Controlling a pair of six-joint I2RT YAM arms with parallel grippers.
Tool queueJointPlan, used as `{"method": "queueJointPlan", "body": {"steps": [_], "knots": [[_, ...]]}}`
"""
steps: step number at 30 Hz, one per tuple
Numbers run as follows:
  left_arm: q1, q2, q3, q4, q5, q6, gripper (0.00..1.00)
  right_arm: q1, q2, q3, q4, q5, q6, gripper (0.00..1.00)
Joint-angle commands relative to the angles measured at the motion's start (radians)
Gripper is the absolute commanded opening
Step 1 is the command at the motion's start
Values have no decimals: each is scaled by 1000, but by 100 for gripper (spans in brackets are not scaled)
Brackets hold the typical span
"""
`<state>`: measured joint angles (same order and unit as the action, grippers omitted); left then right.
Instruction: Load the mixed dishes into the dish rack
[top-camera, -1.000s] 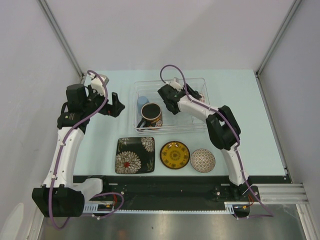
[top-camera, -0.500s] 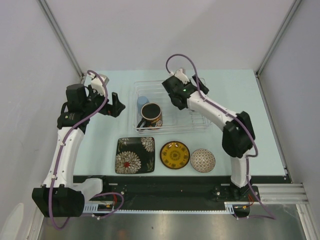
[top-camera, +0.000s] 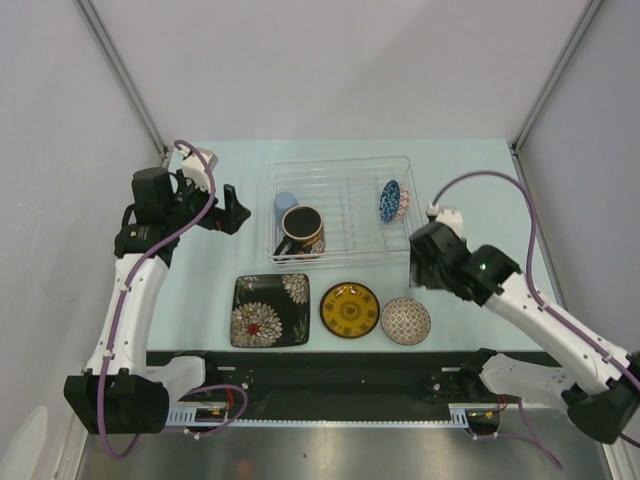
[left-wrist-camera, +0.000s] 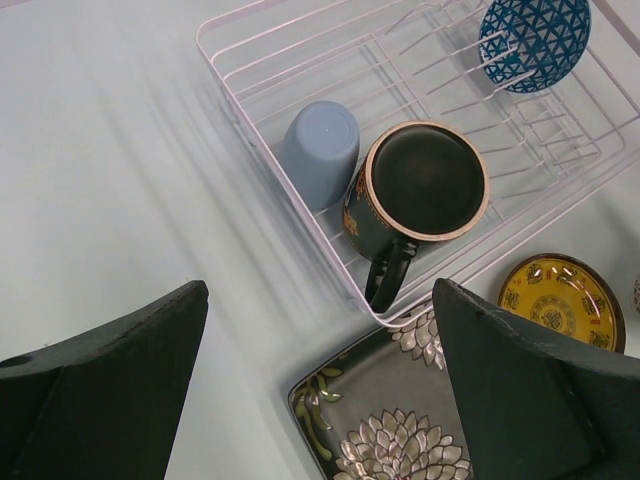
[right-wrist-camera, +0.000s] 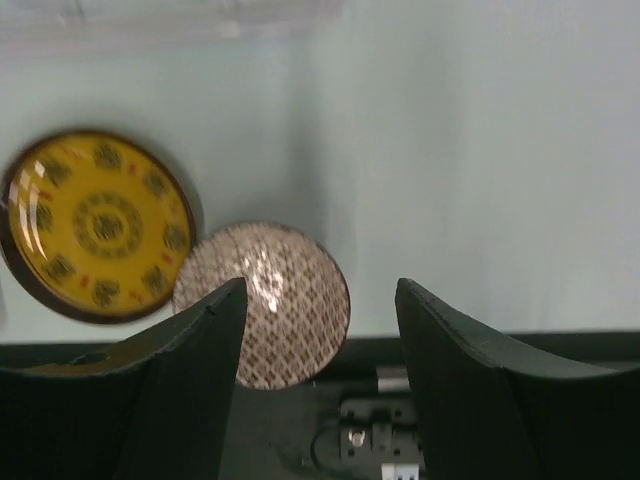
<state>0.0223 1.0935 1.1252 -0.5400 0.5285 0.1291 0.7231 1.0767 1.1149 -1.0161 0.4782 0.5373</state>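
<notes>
The dish rack holds a pale blue cup, a dark floral mug and a blue patterned bowl standing on edge in the slots. In front of it lie the black square floral plate, the yellow saucer and the brownish bowl. My right gripper hangs open and empty above the brownish bowl. My left gripper is open and empty left of the rack, behind the black plate. The left wrist view shows the cup and mug.
The table's front edge and the black base rail run just in front of the brownish bowl. Grey walls close in the table on both sides. The rack's middle slots hold nothing.
My right arm has pulled out of the rack, leaving the blue bowl on edge there, and has swung to the near right over the brownish bowl. The left arm has not moved.
</notes>
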Motion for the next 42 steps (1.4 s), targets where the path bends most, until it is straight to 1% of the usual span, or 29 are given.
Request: {"method": "queueJointPlan", "body": {"steps": [1,6,9,17,22,25,26,27,28,30,31,33,34,36,37,38,39,40,41,42], "knots": [[7,6,36,41,31,-34,100,15,-122,-153,-96,-183,251,66],[8,2,41,38,31,-39,100,15,-201,-288,-96,-260,335,65],[7,-3,38,37,28,-39,100,15,-212,-348,-49,-291,369,65],[7,-9,56,17,22,-32,100,-27,-136,-460,83,-357,374,65],[7,-11,61,11,25,-39,100,-120,-81,-515,187,-424,336,62],[10,-15,65,6,28,-39,100,-152,-55,-540,235,-467,316,55],[7,-18,65,5,28,-39,100,-157,-38,-541,241,-467,300,47],[8,-21,64,5,27,-39,99,-162,-34,-541,247,-495,291,42],[7,-24,61,5,27,-39,100,-172,-32,-540,254,-498,288,32],[7,-29,58,8,28,-40,100,-178,-38,-541,257,-506,279,24],[8,-29,56,6,28,-40,100,-182,-41,-540,255,-506,279,15],[8,-34,56,6,28,-39,100,-183,-55,-534,249,-507,279,2],[7,-35,58,6,28,-37,100,-183,-63,-529,235,-507,279,0],[8,-38,61,3,27,-28,100,-182,-104,-508,205,-484,277,0],[8,-40,62,0,24,-26,100,-179,-124,-469,159,-480,274,0],[7,-40,65,-2,25,-20,100,-169,-147,-443,130,-413,270,0],[8,-40,65,-5,27,-19,100,-156,-182,-410,96,-380,263,0],[7,-38,65,-5,30,-19,100,-136,-195,-317,26,-342,254,0],[7,-40,65,-5,31,-19,100,-72,-198,-266,-13,-243,254,0],[8,-38,67,-5,33,-20,100,-32,-193,-200,-53,-183,254,0]]}}
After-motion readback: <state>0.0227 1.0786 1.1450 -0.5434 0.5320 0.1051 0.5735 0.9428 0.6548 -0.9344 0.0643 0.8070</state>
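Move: The patterned plate lies on the table behind the right hand, its middle about 9 cm back, 7 cm to the left and 17 cm below. The yellow plate sits some 15 cm left of the patterned plate and 3 cm farther out; the blue plate already stands in the dish rack, roughly 22 cm ahead of the right hand, 10 cm to its left and 10 cm lower. From the idle left hand the patterned plate is around 45 cm right, 18 cm back and 23 cm below. The empty right hand comes back about 10 cm while sinking some 16 cm beside the right edge of the patterned plate, tipping its fingers steeper by nearly 30 degrees and turning a little clockwise. Low over the table, with the half-open fingers astride the plate's right rim, it edges about a centimetre forward again, shuts them to pinch the rim and starts up by about 3 cm with that grip. ##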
